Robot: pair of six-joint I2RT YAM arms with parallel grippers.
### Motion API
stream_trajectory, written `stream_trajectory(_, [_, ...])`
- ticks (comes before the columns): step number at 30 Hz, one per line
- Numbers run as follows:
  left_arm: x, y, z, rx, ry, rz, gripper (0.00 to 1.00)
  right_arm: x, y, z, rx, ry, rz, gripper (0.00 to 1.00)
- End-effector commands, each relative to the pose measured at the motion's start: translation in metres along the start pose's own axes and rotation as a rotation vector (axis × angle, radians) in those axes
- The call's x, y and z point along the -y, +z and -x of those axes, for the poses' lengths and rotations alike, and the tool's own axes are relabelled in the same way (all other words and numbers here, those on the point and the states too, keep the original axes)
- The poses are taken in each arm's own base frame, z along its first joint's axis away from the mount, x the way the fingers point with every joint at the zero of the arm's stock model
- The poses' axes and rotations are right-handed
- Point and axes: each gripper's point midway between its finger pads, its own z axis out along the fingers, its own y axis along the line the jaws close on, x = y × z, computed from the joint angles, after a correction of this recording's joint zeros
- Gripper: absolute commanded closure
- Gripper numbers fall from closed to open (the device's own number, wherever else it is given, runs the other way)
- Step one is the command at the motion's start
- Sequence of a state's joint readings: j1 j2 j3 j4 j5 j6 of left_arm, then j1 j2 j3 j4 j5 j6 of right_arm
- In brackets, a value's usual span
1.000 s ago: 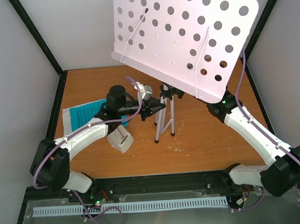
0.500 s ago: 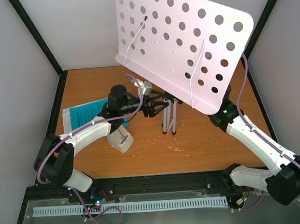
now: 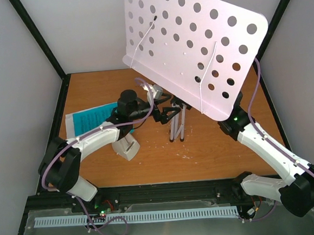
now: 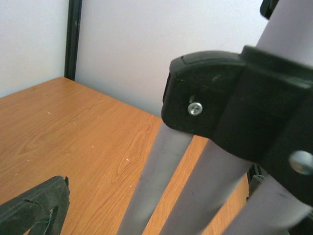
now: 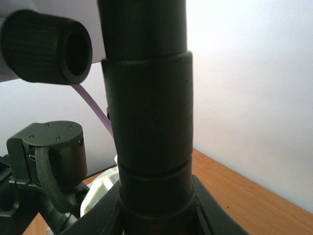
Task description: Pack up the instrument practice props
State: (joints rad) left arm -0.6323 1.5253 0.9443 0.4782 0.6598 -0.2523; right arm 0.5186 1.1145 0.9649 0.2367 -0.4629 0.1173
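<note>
The white perforated music stand (image 3: 195, 44) stands tilted at the back right, its thin grey legs (image 3: 177, 127) folded close together on the table. My right gripper (image 5: 155, 215) is shut on the stand's black pole (image 5: 149, 122); in the top view the stand's tray hides it. My left gripper (image 3: 166, 115) stands open beside the legs, just below their black hub (image 4: 230, 117). The grey legs (image 4: 161, 186) pass between its spread fingers, one fingertip (image 4: 34, 210) showing at the lower left. The blue sheet-music pages (image 3: 89, 120) lie at the left. The white metronome (image 3: 125, 147) sits under my left forearm.
The wooden table (image 3: 214, 151) is walled in by white panels with black corner posts (image 3: 36, 37). A black rail and a white slotted strip (image 3: 132, 217) run along the near edge by the arm bases.
My left gripper has opened and let go of the stand's legs. The legs went from spread to folded together, and the stand's tray shifted slightly right.
</note>
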Motion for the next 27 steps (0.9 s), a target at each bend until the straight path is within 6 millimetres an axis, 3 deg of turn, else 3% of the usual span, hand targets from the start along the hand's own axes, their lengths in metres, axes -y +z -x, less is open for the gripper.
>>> stream_trajectory(1, [0.011,0.017,0.017,0.049,0.071,-0.046,0.00,-0.005,-0.007,0.013,0.042,0.070,-0.006,0.97])
stream_trajectory(10, [0.012,0.030,0.001,0.061,0.062,-0.044,0.02,0.011,-0.012,0.015,0.059,0.114,-0.112,0.97])
stream_trajectory(21, [0.009,0.048,-0.026,0.016,0.013,-0.084,0.25,0.015,-0.019,0.016,0.046,0.061,-0.159,0.97])
stream_trajectory(27, [0.008,0.057,-0.039,-0.011,0.011,-0.090,0.27,0.015,-0.022,0.013,0.043,0.062,-0.167,0.97])
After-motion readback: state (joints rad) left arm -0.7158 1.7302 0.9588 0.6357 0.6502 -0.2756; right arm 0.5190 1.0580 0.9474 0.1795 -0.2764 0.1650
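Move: The music stand's folded legs, just below their black hub, lie about 5 cm right of the left hand, some 6 cm lower and 1 cm back. The hub itself is about 5 cm to that hand's right, 1 cm ahead and level in height. The metronome stands roughly 21 cm left, 7 cm back and 18 cm below. From the right hand, still holding the stand's tube, the legs' grasp spot is about 5 cm left, level ahead, 18 cm below. Left hand sinks and reaches right, about 5 cm each, towards the legs, part-closing; right swings the stand clockwise. ##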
